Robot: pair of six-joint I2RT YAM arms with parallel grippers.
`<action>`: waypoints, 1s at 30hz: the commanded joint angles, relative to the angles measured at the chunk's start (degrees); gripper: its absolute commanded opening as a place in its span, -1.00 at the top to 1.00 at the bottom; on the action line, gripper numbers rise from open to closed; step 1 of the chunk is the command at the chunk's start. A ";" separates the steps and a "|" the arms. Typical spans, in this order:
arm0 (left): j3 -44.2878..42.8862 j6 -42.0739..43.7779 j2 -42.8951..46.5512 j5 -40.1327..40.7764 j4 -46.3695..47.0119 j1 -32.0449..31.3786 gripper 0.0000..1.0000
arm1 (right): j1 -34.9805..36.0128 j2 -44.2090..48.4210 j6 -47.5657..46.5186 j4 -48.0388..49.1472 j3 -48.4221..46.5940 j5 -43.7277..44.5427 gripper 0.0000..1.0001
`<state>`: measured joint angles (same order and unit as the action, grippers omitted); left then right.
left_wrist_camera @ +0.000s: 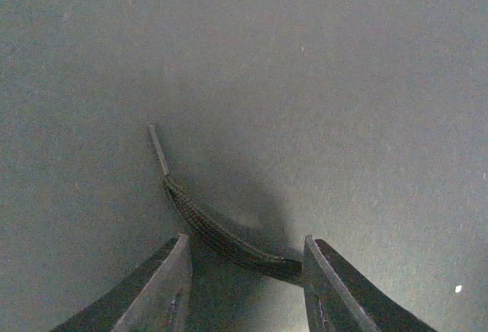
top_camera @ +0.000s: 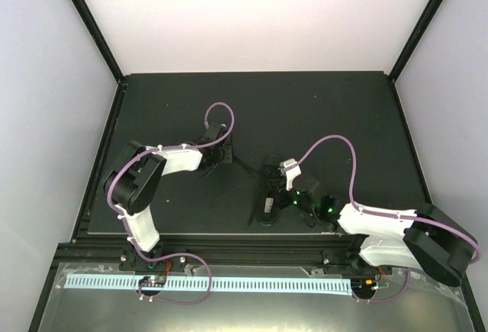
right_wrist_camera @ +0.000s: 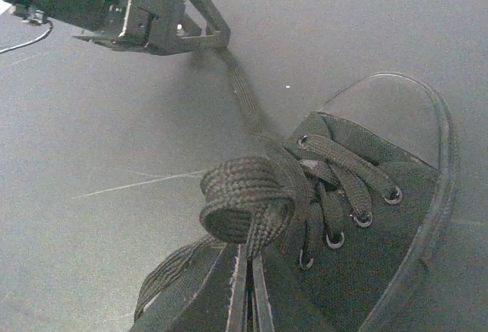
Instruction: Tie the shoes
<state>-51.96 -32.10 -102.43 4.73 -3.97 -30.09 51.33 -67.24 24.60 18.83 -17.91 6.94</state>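
Note:
The black shoe [right_wrist_camera: 381,210] lies on the mat, toe pointing away to the upper right in the right wrist view; in the top view the shoe [top_camera: 267,204] is at mid-table. My right gripper [right_wrist_camera: 249,259] is shut on a coiled loop of black lace [right_wrist_camera: 244,195] above the eyelets. A second lace end [left_wrist_camera: 217,233] stretches left along the mat and lies between the fingers of my left gripper [left_wrist_camera: 244,242], touching its right finger [left_wrist_camera: 332,286]. Those jaws stand apart. In the top view the left gripper [top_camera: 226,153] is left of the shoe and the right gripper [top_camera: 287,182] is at its right side.
The black mat [top_camera: 335,111] covers the table inside white enclosure walls. A metal rail with a white slotted strip [top_camera: 229,282] runs along the near edge by both arm bases. The left gripper's body [right_wrist_camera: 145,8] shows at the top left of the right wrist view.

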 commanded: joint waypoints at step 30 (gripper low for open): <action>-6.45 -0.87 -6.81 -2.56 0.47 1.62 0.97 | -0.41 -0.87 1.01 5.15 0.42 0.39 0.97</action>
<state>-58.26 -33.10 -108.77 3.38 -1.72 -28.82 51.33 -68.27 25.04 20.18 -17.87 5.87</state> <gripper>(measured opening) 0.017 0.020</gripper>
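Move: The free end of the shoelace lies just above the table about 3 cm ahead of the left hand, 1 cm to its left and 1 cm lower, with the strand running back past its right finger. From the same hand the shoe is some 14 cm back, 11 cm right and 2 cm higher, and the lace loop about 13 cm back, 13 cm right and 7 cm higher. The loop is already in the right fingers, and from that hand the lace end lies roughly 16 cm ahead, 14 cm left and 8 cm below. Staying low over the table with its fingers part open and pointing steeply down, the left hand slides about 3.5 cm forward and a little over 1 cm to the right, away from the shoe and along the lace towards its tip, then stops and shuts fully, pinching the lace just short of the tip. The right hand stays in place, still pinching the lace loop over the shoe with shut fingers. ##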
